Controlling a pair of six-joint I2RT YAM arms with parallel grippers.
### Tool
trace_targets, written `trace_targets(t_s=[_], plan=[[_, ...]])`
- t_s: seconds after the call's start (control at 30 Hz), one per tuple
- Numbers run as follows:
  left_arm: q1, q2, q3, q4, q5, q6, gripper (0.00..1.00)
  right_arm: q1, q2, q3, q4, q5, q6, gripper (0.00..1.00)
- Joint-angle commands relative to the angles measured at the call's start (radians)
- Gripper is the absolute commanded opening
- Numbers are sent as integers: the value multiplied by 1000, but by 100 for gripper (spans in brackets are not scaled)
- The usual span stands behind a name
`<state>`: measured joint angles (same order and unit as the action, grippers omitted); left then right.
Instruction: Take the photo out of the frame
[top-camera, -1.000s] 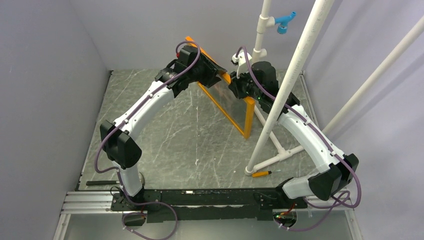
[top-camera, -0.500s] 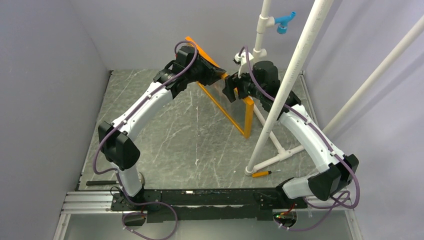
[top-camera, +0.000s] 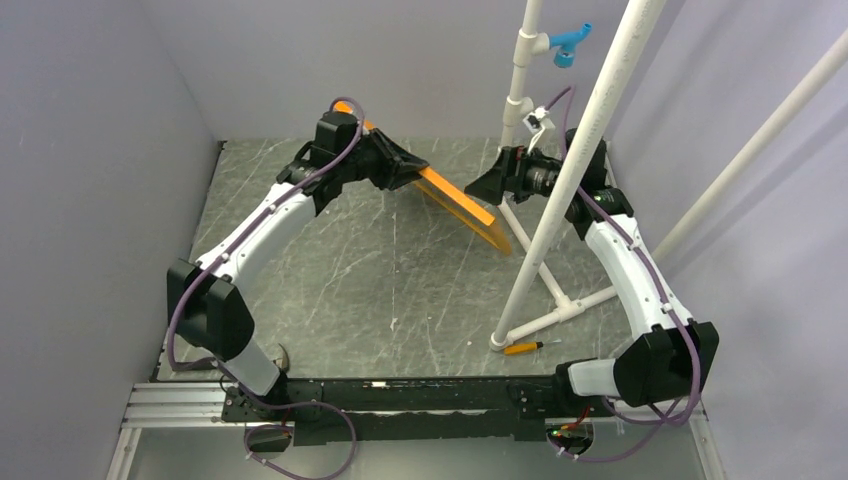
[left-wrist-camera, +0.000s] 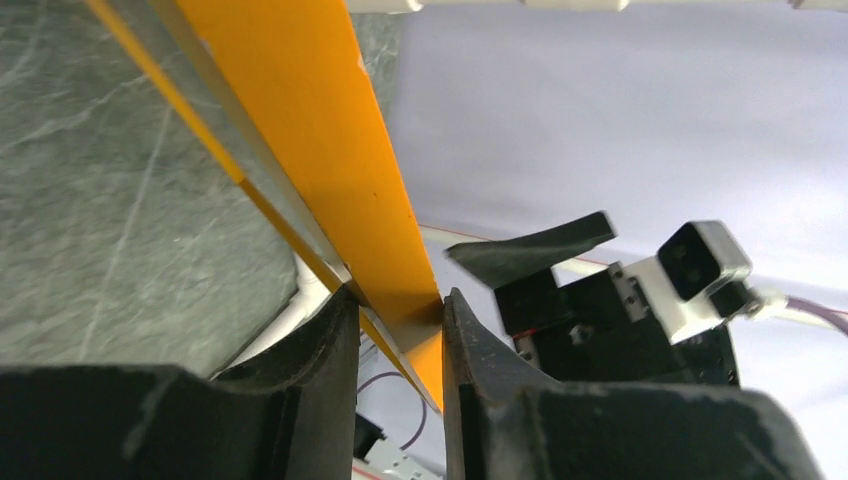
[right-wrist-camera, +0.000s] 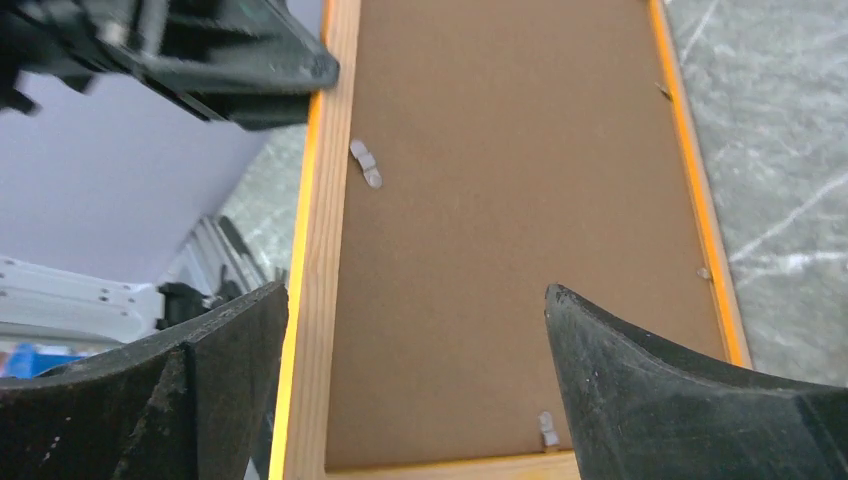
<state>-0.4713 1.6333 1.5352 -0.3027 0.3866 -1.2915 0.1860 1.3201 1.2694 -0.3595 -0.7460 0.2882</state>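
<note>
The orange frame hangs tilted above the table, its low corner near the marbled surface. My left gripper is shut on the frame's upper edge; in the left wrist view the orange rim is pinched between both fingers of the left gripper. My right gripper stands open a little to the right of the frame, touching nothing. The right wrist view faces the frame's back: pale wooden rim, brown backing board and small metal tabs, with the right gripper spread wide. The photo is hidden behind the board.
A white pipe stand rises just in front of the right arm, its feet spreading over the table's right side. An orange-handled screwdriver lies by its near foot. A dark rod lies at the near left edge. Grey walls enclose the table.
My right gripper has opened, let go of the frame and drawn back to the right. The left arm has swung left, tilting the frame from upright to a flatter slant.
</note>
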Motion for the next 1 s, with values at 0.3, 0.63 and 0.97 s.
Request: trace_targets(t_s=[0.3,0.63,0.97], plan=[[99,-29,-232,-16,79,318,0,-53,47,80,2,53,94,100],[168,-112,-566,16,119,617,0,-59,43,-89,-56,299,5,100],[194,-38,-591,19,76,682,0,-40,51,-190,-158,663,154,100]])
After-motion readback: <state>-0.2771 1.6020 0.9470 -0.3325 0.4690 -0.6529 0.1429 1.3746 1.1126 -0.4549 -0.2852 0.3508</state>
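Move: The left hand is pinching the upper long edge of the frame, which stands almost upright; its middle is about 14 cm below, 3 cm right and 2 cm ahead. The landing spot for that edge lies some 12 cm left, 8 cm back and 25 cm down. From the empty right hand, the frame's middle is about 7 cm ahead, 8 cm left and 13 cm below, and the white pipe on the table roughly 10 cm right, level, 25 cm down. The left hand, still pinching the frame's upper edge, swings it left, then steeply down and back towards the table, some 24 cm down and 12 cm left in all and rolling about 25 degrees with its left side rising, until near the bottom the edge leaves the grip and the fingers snap shut beside it. The right hand, already clear and wide open, lifts about 4 cm, then sinks to about 12 cm below its start while drifting right and a little forward, turning clockwise with its fingertips tipping down, to hover over the frame's right side by the white pipe. ##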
